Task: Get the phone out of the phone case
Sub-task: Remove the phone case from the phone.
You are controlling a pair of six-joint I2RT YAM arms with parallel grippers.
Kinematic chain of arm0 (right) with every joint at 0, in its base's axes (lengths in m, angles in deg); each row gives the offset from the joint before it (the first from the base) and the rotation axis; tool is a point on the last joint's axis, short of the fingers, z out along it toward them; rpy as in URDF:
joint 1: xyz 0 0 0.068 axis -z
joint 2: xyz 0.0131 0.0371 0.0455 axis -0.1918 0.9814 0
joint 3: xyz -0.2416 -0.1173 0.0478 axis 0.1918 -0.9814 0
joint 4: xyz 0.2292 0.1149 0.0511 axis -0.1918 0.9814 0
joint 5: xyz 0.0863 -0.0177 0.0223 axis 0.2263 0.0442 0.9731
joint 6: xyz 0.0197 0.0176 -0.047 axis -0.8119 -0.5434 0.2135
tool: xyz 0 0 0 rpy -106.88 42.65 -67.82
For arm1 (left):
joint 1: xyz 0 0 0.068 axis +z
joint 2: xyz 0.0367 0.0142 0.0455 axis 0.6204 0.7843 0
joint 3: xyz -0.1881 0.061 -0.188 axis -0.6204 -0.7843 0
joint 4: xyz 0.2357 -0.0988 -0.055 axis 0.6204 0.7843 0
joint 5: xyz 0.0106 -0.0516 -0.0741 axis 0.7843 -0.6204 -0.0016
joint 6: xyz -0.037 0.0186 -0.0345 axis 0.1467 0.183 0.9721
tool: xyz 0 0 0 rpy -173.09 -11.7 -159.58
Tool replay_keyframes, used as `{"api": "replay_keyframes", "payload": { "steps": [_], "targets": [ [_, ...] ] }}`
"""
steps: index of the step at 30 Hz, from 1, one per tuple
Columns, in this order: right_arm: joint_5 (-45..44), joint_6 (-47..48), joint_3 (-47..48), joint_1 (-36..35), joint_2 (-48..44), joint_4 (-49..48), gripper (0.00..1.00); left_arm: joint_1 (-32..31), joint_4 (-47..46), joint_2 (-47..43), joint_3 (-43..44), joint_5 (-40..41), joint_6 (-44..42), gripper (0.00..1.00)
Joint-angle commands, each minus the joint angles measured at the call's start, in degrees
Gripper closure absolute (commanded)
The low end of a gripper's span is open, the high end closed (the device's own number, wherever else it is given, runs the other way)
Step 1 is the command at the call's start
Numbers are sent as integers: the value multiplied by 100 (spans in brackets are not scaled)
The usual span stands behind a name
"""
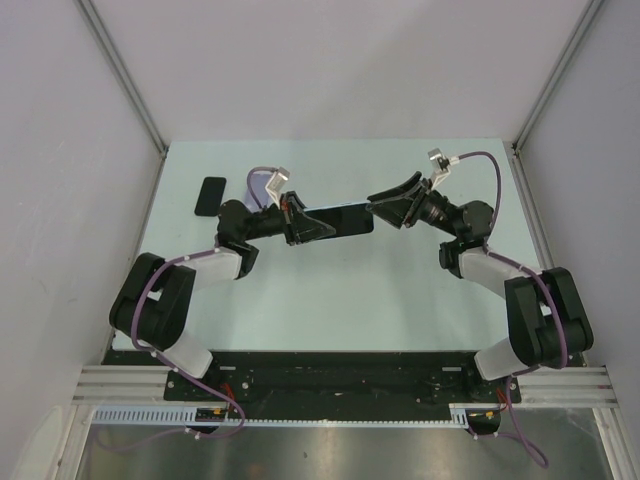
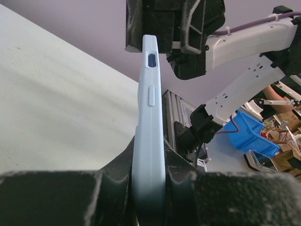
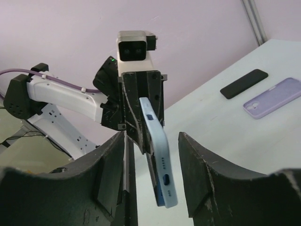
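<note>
The phone [image 1: 345, 218] lies dark screen up inside a light blue phone case [image 2: 149, 117], held in the air between the two arms. My left gripper [image 2: 149, 157] is shut on one end of the cased phone, a finger pressing each flat face; from above this gripper [image 1: 300, 222] sits at the phone's left end. My right gripper [image 3: 151, 137] is open, its fingers [image 3: 202, 174] straddling the other end without clamping it. There the case [image 3: 160, 141] curves a little away from the phone's dark edge [image 3: 155, 168]. In the top view, the right gripper [image 1: 385, 208] sits at the phone's right end.
A bare black phone [image 3: 244, 84] and a lilac case [image 3: 273, 98] lie on the pale table [image 1: 330, 300] behind the left arm; that black phone [image 1: 211, 196] is at the back left. White walls enclose the table on three sides.
</note>
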Motion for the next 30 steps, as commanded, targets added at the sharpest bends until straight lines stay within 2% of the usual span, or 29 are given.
{"api": "replay_keyframes", "payload": {
  "steps": [1,10,15,21,30],
  "targets": [
    [-230,268,-28,-20,136,-702,48,18,-716,-54,8,9,264,100],
    [-300,128,-28,-20,171,-763,54,9,-892,-63,-18,-97,344,100],
    [-362,-118,-28,-20,268,-842,63,-34,-918,-63,-18,-176,274,100],
    [-476,-777,-10,-20,417,-956,73,-193,-927,-107,-10,-325,89,100],
    [-626,-1735,-1,7,532,-1044,82,-325,-927,-194,-36,-580,-244,100]
  ]
}}
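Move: The left hand still holds the phone in its light blue case by one end; the cased phone's middle lies about 5 cm to that hand's right, 1 cm farther out and 1 cm higher. From the right hand that middle is some 8 cm left, 2 cm back and 5 cm below, its free upper corner between the open fingers. On the table, 30 cm below the right hand, lie a lavender case about 29 cm ahead and 32 cm left, and a black phone 28 cm ahead and 48 cm left. The right fingers close onto both faces of the cased phone at its free upper corner and pinch it, after the hand shifts about 1 cm forward and 1 cm down to line up. As they close, the right hand rolls some 10 degrees about its own pointing direction, its top going forward. The left hand stays put and keeps its grip. ##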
